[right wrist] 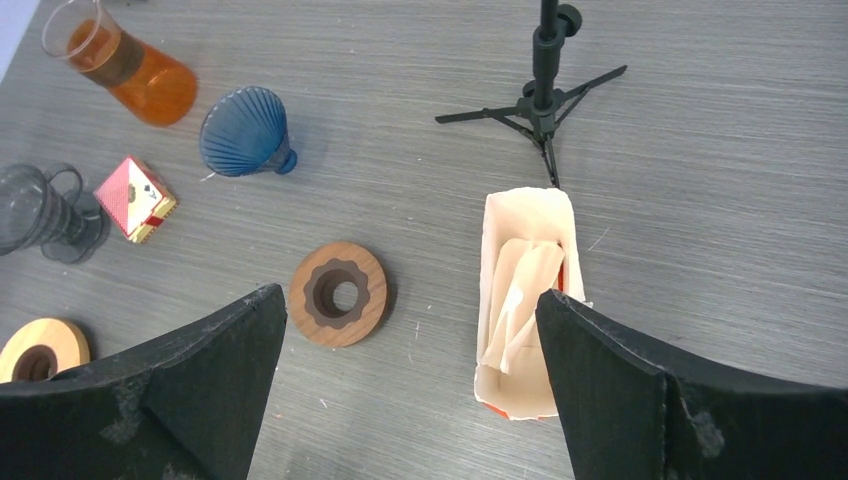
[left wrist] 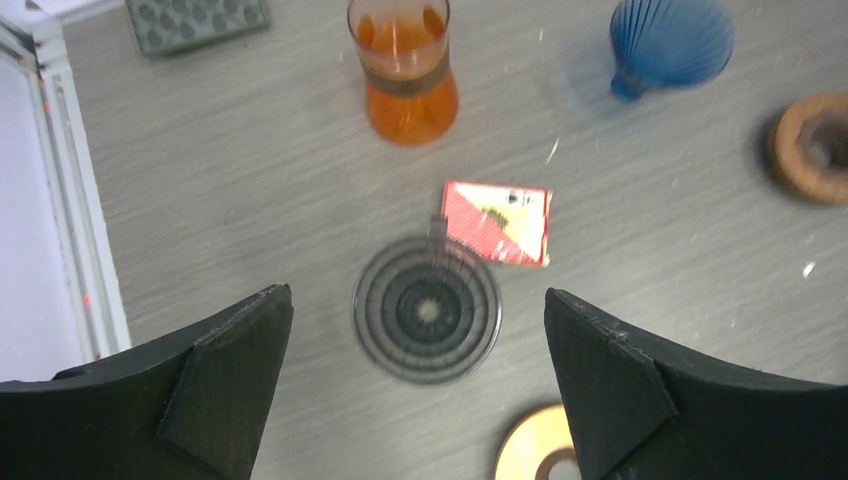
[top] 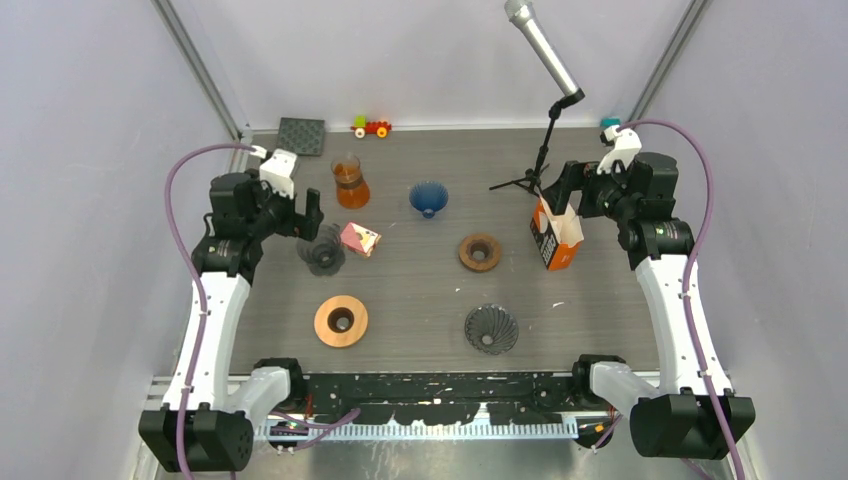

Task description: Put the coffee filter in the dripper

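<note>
Pale paper coffee filters stand in an open orange box at the right of the table. My right gripper hovers open above the table, its right finger over the box's edge. A smoky clear dripper stands at the left, directly below my left gripper, which is open and empty. A blue dripper lies further back in the middle. A third, dark dripper sits near the front.
An orange glass carafe and a small red box are close to the smoky dripper. A dark wooden ring and a light one lie flat. A microphone tripod stands just behind the filter box.
</note>
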Tool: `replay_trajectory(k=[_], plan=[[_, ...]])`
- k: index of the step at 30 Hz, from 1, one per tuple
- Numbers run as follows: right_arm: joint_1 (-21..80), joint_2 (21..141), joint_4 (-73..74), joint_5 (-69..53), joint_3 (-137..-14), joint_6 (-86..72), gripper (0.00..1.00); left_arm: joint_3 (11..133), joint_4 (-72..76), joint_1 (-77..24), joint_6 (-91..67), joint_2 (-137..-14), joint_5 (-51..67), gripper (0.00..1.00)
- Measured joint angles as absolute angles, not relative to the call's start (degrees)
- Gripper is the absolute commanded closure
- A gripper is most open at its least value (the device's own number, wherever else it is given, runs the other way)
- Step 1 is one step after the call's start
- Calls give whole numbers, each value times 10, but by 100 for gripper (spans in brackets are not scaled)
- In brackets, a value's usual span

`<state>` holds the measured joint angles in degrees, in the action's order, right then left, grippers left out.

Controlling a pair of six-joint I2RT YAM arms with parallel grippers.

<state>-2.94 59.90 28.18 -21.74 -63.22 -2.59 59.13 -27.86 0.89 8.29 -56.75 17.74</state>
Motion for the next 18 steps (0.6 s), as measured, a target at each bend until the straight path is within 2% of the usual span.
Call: replay_trajectory(k=[5,10,18], plan=[[-29,599,287,-239,-632,-14,0,592,-377,9,147,-576,147,3],[-29,599,288,-252,-632,-11,0,607,-440,12,170,-653,107,16],[-30,599,288,-260,-632,-8,0,658,-462,36,172,-818,95,29]])
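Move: The clear glass dripper stands almost straight beneath the left hand, only some 2 cm ahead, its middle about 23 cm down. From this hand, the red-and-white box lies about 6 cm ahead and 8 cm right, the orange jug about 17 cm ahead and 5 cm right, and the light wooden ring some 11 cm back and 4 cm right. From the right hand, the clear dripper is some 43 cm left, about 2 cm nearer the base, and 25 cm below. Down towards the clear glass dripper the left hand drops some 14 cm, drifting about 5 cm left so that it comes in at the dripper's left side; it first draws back a little, then comes forward again. The fingers tip some 35 degrees further down and close partway from wide open, with no touch on the glass to be seen. ##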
